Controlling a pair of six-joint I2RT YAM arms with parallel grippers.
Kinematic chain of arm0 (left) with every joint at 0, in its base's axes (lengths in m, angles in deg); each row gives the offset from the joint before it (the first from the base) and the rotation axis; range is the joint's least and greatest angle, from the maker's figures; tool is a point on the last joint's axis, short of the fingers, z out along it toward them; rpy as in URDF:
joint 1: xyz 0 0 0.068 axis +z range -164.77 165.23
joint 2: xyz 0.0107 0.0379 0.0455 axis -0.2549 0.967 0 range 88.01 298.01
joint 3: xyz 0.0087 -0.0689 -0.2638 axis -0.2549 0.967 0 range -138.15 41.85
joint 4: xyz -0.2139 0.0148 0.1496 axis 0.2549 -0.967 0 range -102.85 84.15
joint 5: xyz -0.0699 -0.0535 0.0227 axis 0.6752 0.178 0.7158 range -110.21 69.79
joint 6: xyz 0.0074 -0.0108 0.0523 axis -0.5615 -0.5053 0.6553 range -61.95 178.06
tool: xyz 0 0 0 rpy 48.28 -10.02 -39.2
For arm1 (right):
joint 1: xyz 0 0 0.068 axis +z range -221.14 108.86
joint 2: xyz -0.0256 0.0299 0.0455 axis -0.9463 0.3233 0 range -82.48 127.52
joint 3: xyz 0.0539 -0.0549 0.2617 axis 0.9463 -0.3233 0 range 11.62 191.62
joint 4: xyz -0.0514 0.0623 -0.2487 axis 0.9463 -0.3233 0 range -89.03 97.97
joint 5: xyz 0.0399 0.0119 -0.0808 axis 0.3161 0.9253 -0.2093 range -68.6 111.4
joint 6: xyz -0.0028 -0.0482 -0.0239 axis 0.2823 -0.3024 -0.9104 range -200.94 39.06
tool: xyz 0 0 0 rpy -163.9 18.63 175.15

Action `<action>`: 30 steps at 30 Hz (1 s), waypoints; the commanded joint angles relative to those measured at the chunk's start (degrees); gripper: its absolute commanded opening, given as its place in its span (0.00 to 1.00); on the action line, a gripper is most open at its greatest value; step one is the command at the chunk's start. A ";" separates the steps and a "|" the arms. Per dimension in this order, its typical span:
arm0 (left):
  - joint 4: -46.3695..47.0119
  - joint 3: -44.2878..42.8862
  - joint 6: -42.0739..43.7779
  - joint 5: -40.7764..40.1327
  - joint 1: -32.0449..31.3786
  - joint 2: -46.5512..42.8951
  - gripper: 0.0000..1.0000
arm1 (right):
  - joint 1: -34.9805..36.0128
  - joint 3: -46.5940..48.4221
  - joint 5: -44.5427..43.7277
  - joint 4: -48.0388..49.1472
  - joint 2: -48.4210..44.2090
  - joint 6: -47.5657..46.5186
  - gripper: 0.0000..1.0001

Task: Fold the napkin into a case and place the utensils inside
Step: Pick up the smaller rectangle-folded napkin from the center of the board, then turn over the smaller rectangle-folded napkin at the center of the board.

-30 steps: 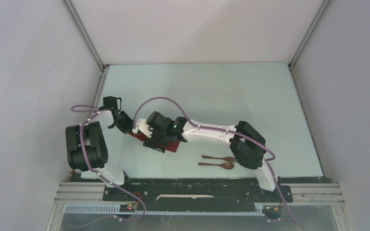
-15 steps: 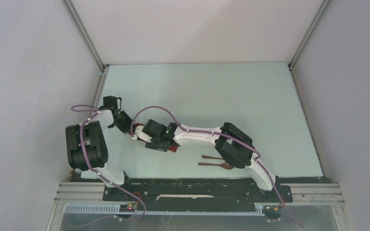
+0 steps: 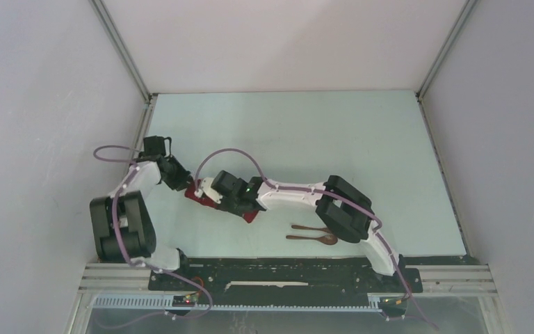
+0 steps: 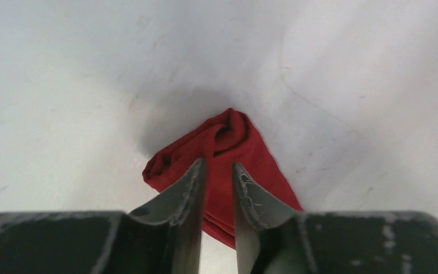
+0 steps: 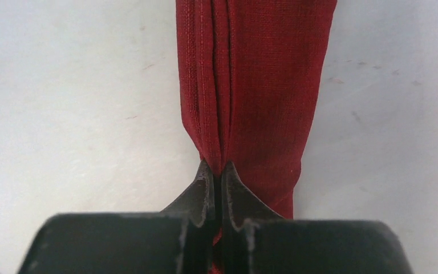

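Note:
The dark red napkin (image 3: 250,216) lies as a narrow folded strip at the near left of the table, mostly hidden under both wrists. My right gripper (image 3: 205,189) is shut, pinching a lengthwise fold of the napkin (image 5: 262,74) between its tips (image 5: 218,165). My left gripper (image 3: 183,185) is at the strip's left end. Its jaws (image 4: 217,165) stand a little apart over the bunched end of the napkin (image 4: 234,131), with cloth showing through the gap. The brown fork (image 3: 316,228) and spoon (image 3: 313,239) lie side by side to the right, near the right arm's elbow.
The pale table (image 3: 320,139) is walled on the left, right and back. The metal rail with the arm bases (image 3: 285,282) runs along the near edge. A purple cable (image 3: 229,153) arcs over the right forearm.
The right jaws have gone from open to shut on the napkin's fold. The left jaws have parted slightly, and the left arm has risen a little.

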 commanded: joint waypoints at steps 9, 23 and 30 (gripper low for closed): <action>-8.72 -6.74 7.73 -4.31 -2.78 -25.29 0.51 | -19.82 -12.48 65.61 9.94 -10.77 34.03 0.00; -11.09 -11.17 11.16 9.91 -17.45 -17.59 0.54 | -33.94 -19.32 75.54 22.99 -1.98 48.55 0.10; -0.43 -7.94 3.66 17.32 -21.67 -9.26 0.54 | -43.47 -19.54 66.90 7.40 -6.10 40.39 0.51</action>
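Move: The right hand is shut on a fold of the smaller rectangle-folded napkin, whose middle lies some 2 cm to its left and level with it; the bare patch where the napkin goes is about 8 cm right and 4 cm ahead. The spoon lies about 22 cm right and 9 cm back, the fork 24 cm right and 7 cm back. From the left hand, hovering near the napkin's far-left end, the napkin's middle is about 9 cm right, 5 cm back and 3 cm below. Keeping its pinch on the napkin, the right hand lifts it some 6 cm while swinging rightward and rolling the wrist about 90 degrees to turn the napkin over, the fingers ending nearly level and pointing left; it then sinks about 4 cm, goes on right and forward to some 12 cm right of its start, and partly opens with the napkin still between its fingers. The left hand, already clear of the napkin, rises about 15 cm with its fingers opening wider, then swings right some 13 cm after the napkin, turning about 30 degrees clockwise and dropping a few centimetres. ##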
